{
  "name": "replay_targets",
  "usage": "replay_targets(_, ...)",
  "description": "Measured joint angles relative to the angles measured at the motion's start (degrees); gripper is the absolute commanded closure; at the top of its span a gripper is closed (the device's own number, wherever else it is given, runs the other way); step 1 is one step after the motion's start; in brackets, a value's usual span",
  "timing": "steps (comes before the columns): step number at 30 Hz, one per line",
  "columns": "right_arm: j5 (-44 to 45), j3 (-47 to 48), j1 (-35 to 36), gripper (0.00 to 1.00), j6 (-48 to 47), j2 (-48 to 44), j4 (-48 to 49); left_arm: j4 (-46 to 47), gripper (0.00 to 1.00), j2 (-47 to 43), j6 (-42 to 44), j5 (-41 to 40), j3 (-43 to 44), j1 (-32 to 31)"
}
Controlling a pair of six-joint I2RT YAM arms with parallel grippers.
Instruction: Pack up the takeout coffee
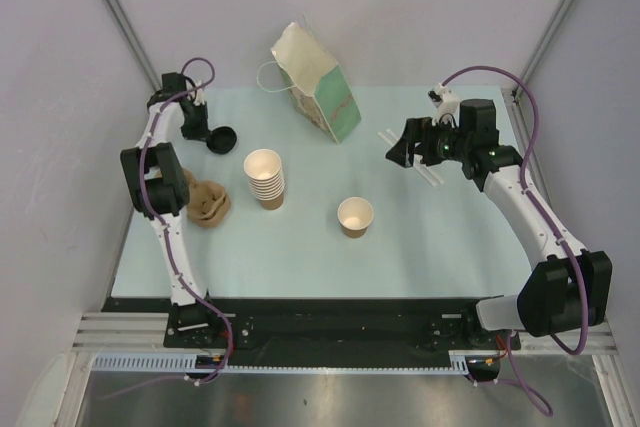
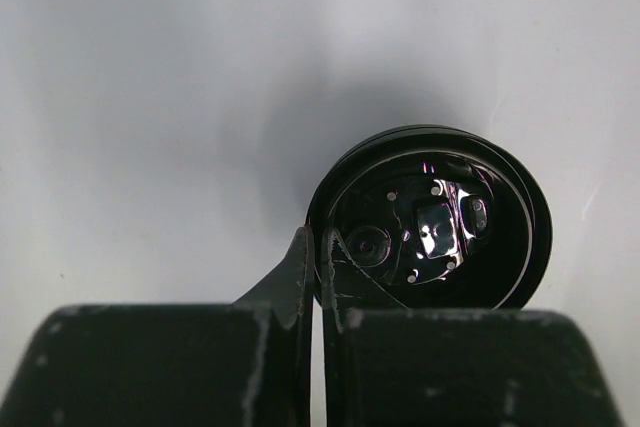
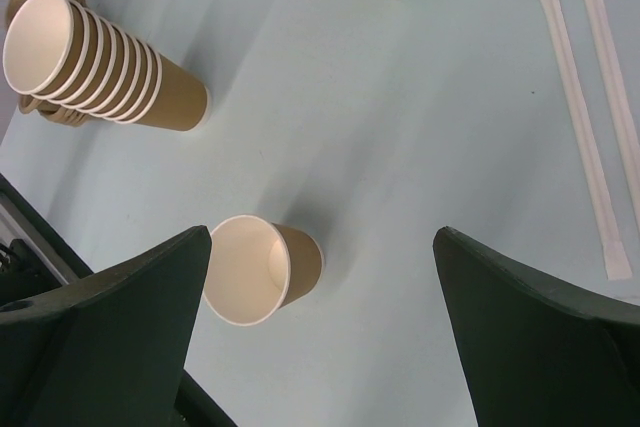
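Note:
The single brown paper cup (image 1: 355, 215) stands upright and lidless near the middle of the table. In the right wrist view this cup (image 3: 265, 267) shows its cream inside. The round black lid (image 1: 222, 137) is at the far left of the table. My left gripper (image 1: 203, 134) is shut on the rim of the lid (image 2: 430, 217), with one finger inside the rim and one outside, as the left gripper (image 2: 318, 247) shows in its own view. My right gripper (image 1: 405, 152) hangs open above the right half of the table, empty, with the cup below the right gripper (image 3: 322, 237) beside its left finger.
A stack of nested brown cups (image 1: 265, 179) stands left of centre, seen also as the stack (image 3: 100, 57). A brown pulp cup carrier (image 1: 208, 202) lies beside it. A paper bag (image 1: 318, 87) stands at the back. Two wrapped straws (image 3: 585, 117) lie at the right.

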Motion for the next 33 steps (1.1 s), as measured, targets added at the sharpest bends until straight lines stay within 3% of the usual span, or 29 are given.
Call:
replay_targets(9,-1.84,0.00,0.00,0.00,0.31,0.00,0.28,-2.01,1.00,-1.14,-0.98,4.85,-0.11,1.86)
replay_targets(18,-5.20,5.46,1.33,0.00,1.44,3.37,2.03,-1.95,1.00,-9.46,-1.33,11.56,-2.25,5.95)
replay_targets(28,-5.22,15.08,7.63,0.00,-0.68,7.61,1.95,3.08,1.00,-23.26,0.24,19.17,-14.78,7.89)
replay_targets(33,-4.57,16.96,11.89,0.00,0.00,10.47,2.43,5.07,1.00,-26.21,1.60,18.05,-18.58,7.89)
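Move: The left gripper already has the black lid pinched by its left edge, the lid's middle some 4 cm to its right. From that hand the lone cup stands about 43 cm right and 27 cm back, the cup stack 22 cm right and 19 cm back, the brown carrier 17 cm back, 2 cm left. From the right hand, the lid lies 52 cm left, 17 cm ahead and 18 cm lower; the green bag is 20 cm left, 23 cm ahead. Keep the left fingers shut on the lid's rim and lift it clear of the table, about 13 cm up, drawing back some 6 cm and tilting the fingertips up and forward. Meanwhile bring the open, empty right gripper roughly 10 cm left and 6 cm up, towards the lid's side of the table, turning it counter-clockwise about 15 degrees. ##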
